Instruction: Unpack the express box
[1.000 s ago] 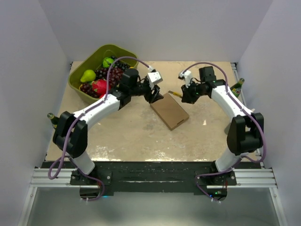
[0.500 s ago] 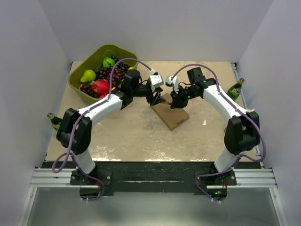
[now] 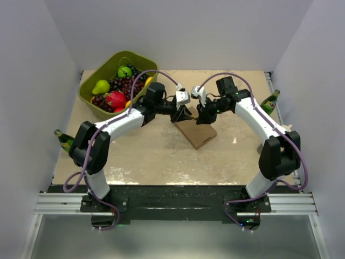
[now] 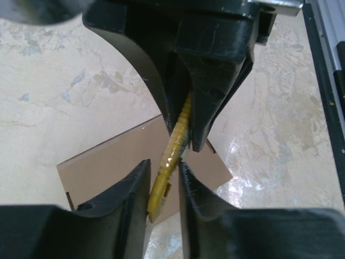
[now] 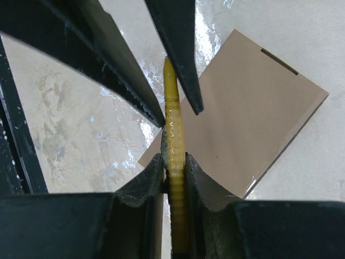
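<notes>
The express box (image 3: 197, 132) lies flat and closed on the table's middle, a plain brown cardboard mailer, also seen below the fingers (image 4: 108, 164) (image 5: 253, 118). Both grippers meet just above its far corner. My right gripper (image 3: 201, 115) (image 5: 174, 160) is shut on a ribbed yellow cutter (image 5: 172, 118). My left gripper (image 3: 185, 113) (image 4: 164, 168) faces it. The left jaws are drawn in around the cutter's other end (image 4: 173, 143), which sits tilted between them and does not yet touch both fingers. The cutter hangs above the box without touching it.
An olive-green tub (image 3: 88, 101) of fruit stands at the back left. One green bottle (image 3: 271, 101) stands at the right table edge, another (image 3: 63, 138) at the left edge. White walls close in three sides.
The right arm carried the cutter left over the box, then held still. The left gripper moved right to meet it and its jaws narrowed around the cutter's free end.
</notes>
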Motion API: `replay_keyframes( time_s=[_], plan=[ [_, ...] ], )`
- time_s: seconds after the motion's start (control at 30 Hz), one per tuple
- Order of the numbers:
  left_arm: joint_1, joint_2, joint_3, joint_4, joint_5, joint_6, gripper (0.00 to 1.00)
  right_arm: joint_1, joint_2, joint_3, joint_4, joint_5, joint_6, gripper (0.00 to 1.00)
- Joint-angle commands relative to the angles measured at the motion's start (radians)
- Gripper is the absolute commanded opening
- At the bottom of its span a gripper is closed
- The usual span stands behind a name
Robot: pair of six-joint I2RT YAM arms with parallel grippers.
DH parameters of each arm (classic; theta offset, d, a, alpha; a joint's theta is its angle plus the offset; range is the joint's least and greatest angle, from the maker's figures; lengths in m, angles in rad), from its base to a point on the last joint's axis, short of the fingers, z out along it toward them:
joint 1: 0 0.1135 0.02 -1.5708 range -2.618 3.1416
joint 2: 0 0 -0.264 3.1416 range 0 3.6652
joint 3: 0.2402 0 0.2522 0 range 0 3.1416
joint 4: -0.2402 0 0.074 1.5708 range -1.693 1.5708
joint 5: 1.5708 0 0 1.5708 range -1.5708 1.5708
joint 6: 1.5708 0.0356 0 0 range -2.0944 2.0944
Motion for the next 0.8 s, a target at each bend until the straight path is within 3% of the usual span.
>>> replay_keyframes(
  time_s=[0.0, 0.1, 0.27, 0.3, 0.33, 0.4, 0.43, 0.47, 0.53, 0.63, 0.77],
  plan=[
    [-0.002, 0.014, 0.031, 0.044, 0.073, -0.032, 0.14, 0.003, -0.012, 0.058, -0.013, 0.011, 0.002, 0.0],
    [-0.003, 0.018, 0.03, 0.067, 0.09, -0.052, 0.03, 0.003, -0.014, 0.061, -0.015, 0.022, 0.014, 0.0],
    [-0.002, 0.034, 0.031, 0.016, 0.154, -0.035, 0.0, 0.003, -0.014, 0.082, -0.01, 0.015, 0.051, 0.0],
    [-0.002, 0.034, 0.028, 0.003, 0.159, -0.036, 0.0, 0.001, -0.012, 0.088, -0.006, 0.015, 0.065, 0.08],
    [0.0, 0.029, 0.027, -0.003, 0.165, -0.035, 0.0, -0.003, -0.012, 0.095, 0.016, 0.031, 0.14, 0.31],
    [0.017, 0.011, 0.022, 0.012, 0.171, -0.079, 0.0, -0.039, -0.012, 0.13, 0.01, -0.029, 0.189, 0.46],
    [0.046, 0.003, 0.01, 0.042, 0.176, -0.119, 0.0, -0.115, -0.014, 0.135, 0.01, -0.088, 0.218, 0.51],
    [0.064, -0.004, -0.006, 0.085, 0.187, -0.232, 0.0, -0.16, -0.012, 0.132, 0.034, -0.151, 0.293, 0.59],
    [0.115, -0.015, -0.044, 0.223, 0.2, -0.347, 0.0, -0.251, 0.002, 0.113, 0.07, -0.331, 0.366, 0.64],
    [0.144, -0.018, -0.056, 0.329, 0.217, -0.478, 0.0, -0.266, 0.02, 0.116, 0.06, -0.419, 0.381, 0.66],
    [0.147, -0.006, -0.056, 0.452, 0.237, -0.625, 0.0, -0.264, 0.06, 0.102, 0.171, -0.499, 0.465, 0.67]
  ],
)
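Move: The left hand has the yellow utility knife's front end between its open fingers, the knife's middle about 4 cm to its right and 1 cm back. The right hand still grips the butt, that middle some 3 cm to its left, level ahead. The express box lies about 14 cm below, 4 cm to the left hand's right and 1 cm back. The fruit bin's middle is roughly 17 cm ahead, 34 cm left and 8 cm below the left hand. Drawing back about 2 cm above the express box, the left hand shuts its fingers on the front end of the utility knife while the right drifts back with it, still gripping the butt. The right fingers then open and let go, and that hand pulls away up, right and forward, some 10 cm, twisting about 30 degrees; the left, grip kept, swings forward and left with a slight rise, turning. ##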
